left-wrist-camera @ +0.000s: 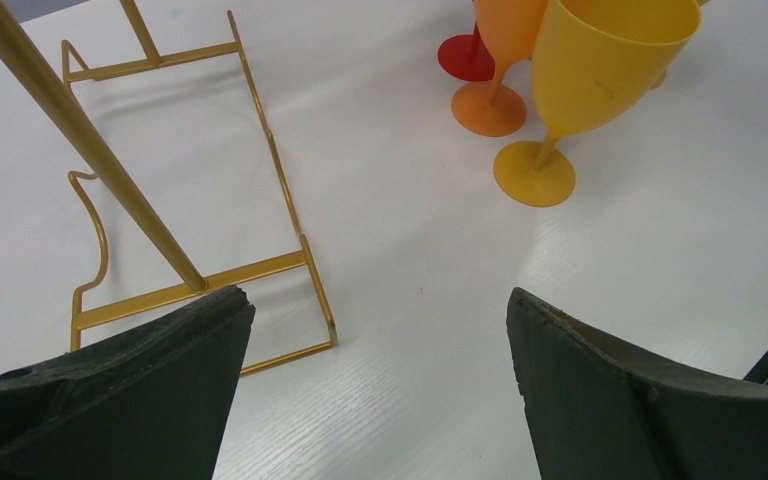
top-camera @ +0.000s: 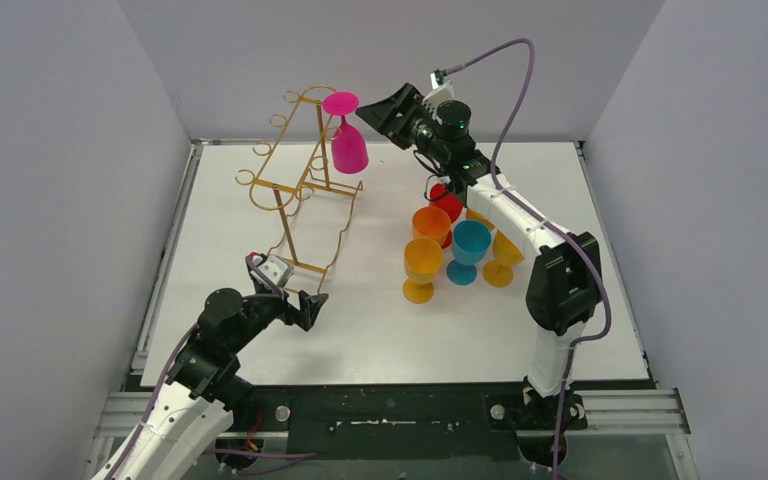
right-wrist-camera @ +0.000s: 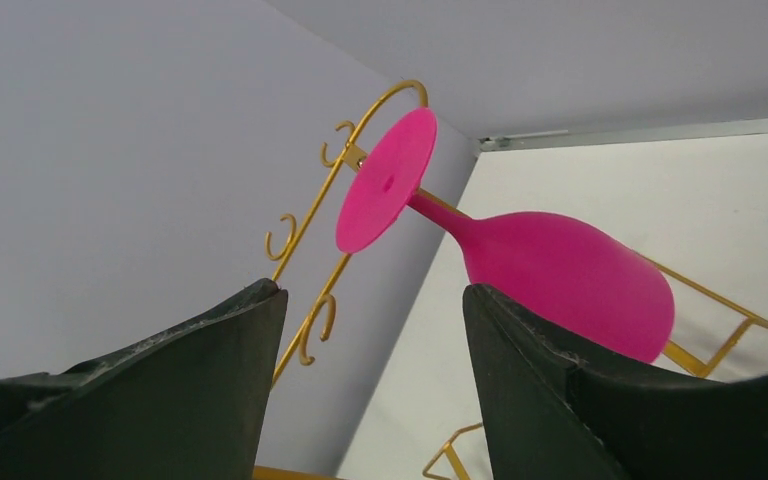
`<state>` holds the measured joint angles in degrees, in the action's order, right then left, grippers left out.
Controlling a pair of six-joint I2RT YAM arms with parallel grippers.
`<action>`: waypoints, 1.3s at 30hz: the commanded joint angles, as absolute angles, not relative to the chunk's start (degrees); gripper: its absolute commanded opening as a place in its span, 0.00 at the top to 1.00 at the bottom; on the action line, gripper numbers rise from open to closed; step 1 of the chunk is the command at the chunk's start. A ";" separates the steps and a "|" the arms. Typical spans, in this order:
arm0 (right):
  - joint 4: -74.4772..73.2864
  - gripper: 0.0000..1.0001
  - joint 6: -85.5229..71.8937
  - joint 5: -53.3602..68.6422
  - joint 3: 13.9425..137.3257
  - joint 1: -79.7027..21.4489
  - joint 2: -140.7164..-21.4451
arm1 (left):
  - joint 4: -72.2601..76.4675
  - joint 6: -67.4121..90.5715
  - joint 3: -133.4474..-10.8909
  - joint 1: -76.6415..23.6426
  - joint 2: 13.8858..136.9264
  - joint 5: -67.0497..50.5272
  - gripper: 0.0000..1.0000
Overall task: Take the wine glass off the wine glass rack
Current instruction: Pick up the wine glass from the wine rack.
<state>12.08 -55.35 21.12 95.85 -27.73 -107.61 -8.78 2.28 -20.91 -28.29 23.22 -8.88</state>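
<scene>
The gold wire wine glass rack (top-camera: 298,186) stands at the back left of the table. A pink wine glass (top-camera: 349,148) hangs upside down from its top arm, its round foot (top-camera: 340,103) uppermost. My right gripper (top-camera: 368,110) is raised just right of that foot, open and holding nothing. In the right wrist view the wine glass (right-wrist-camera: 560,265) lies ahead of the right gripper (right-wrist-camera: 372,292), beyond its fingertips. My left gripper (top-camera: 295,290) is open wide and low by the rack's near end. In the left wrist view the rack base (left-wrist-camera: 280,190) lies just past the left gripper (left-wrist-camera: 378,295).
Several coloured glasses stand upright right of the rack: orange (top-camera: 430,228), yellow (top-camera: 422,266), blue (top-camera: 470,248), red (top-camera: 447,203) and another yellow (top-camera: 503,256). Grey walls enclose the table on three sides. The rack's slanted post (left-wrist-camera: 80,130) crosses the left wrist view.
</scene>
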 commanded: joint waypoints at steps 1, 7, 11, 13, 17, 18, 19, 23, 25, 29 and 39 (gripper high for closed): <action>18.78 0.34 -60.47 21.25 102.52 -28.23 -110.65 | -6.70 1.17 -22.24 -28.30 23.10 -9.57 0.03; 16.35 0.42 -60.91 20.39 111.55 -28.52 -116.91 | -6.89 0.53 -22.39 -28.21 23.69 -8.35 0.03; 14.47 0.48 -61.06 20.16 114.88 -28.79 -120.09 | -6.95 0.35 -22.59 -28.21 24.53 -8.75 0.03; 14.08 0.53 -60.91 19.56 115.17 -28.91 -120.52 | -6.93 0.35 -22.67 -28.21 24.82 -8.91 0.03; 13.23 0.54 -59.30 18.82 115.57 -29.12 -120.67 | -6.78 0.44 -22.59 -28.21 25.10 -9.43 0.03; 13.19 0.54 -59.32 18.74 115.64 -29.15 -120.72 | -6.68 0.44 -22.59 -28.21 25.20 -9.55 0.03; 13.18 0.55 -59.18 18.77 115.78 -29.18 -120.87 | -6.73 0.54 -22.59 -28.21 25.30 -9.62 0.03; 11.55 0.64 -57.52 18.63 117.66 -29.22 -121.37 | -6.53 0.65 -22.59 -28.21 25.56 -9.91 0.03; 11.28 0.70 -55.97 18.78 118.28 -29.45 -121.37 | -6.36 0.85 -22.54 -28.21 25.58 -10.49 0.05; 7.26 0.79 -53.65 17.84 120.43 -29.77 -121.94 | -5.46 1.44 -22.31 -28.21 26.04 -13.39 0.07; 4.81 0.90 -52.29 15.73 120.77 -29.96 -121.06 | -5.11 1.83 -22.48 -28.21 27.19 -13.97 0.07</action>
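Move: The pink wine glass hangs upside down on the rack, its foot about 4 cm ahead of the right hand, 6 cm to its left and 1 cm above, with the bowl some 10 cm under that foot. The rack's far crossbar is 5 cm ahead and 12 cm left, and its near crossbar some 18 cm back and 20 cm left, both near hand height. From the idle left hand the foot lies about 30 cm ahead, 4 cm right and 16 cm up. The right hand slides forward and left, about 6 cm in all, up to the near right-hand edge of the pink glass's foot, rising some 2 cm on the way and dipping back before it settles. Its fingers, pointing level and diagonally forward-left, draw in from about two-thirds open to nearly shut, mostly once the hand has arrived, and pinch the rim of the foot between their tips, with hardly any turn of the wrist. ##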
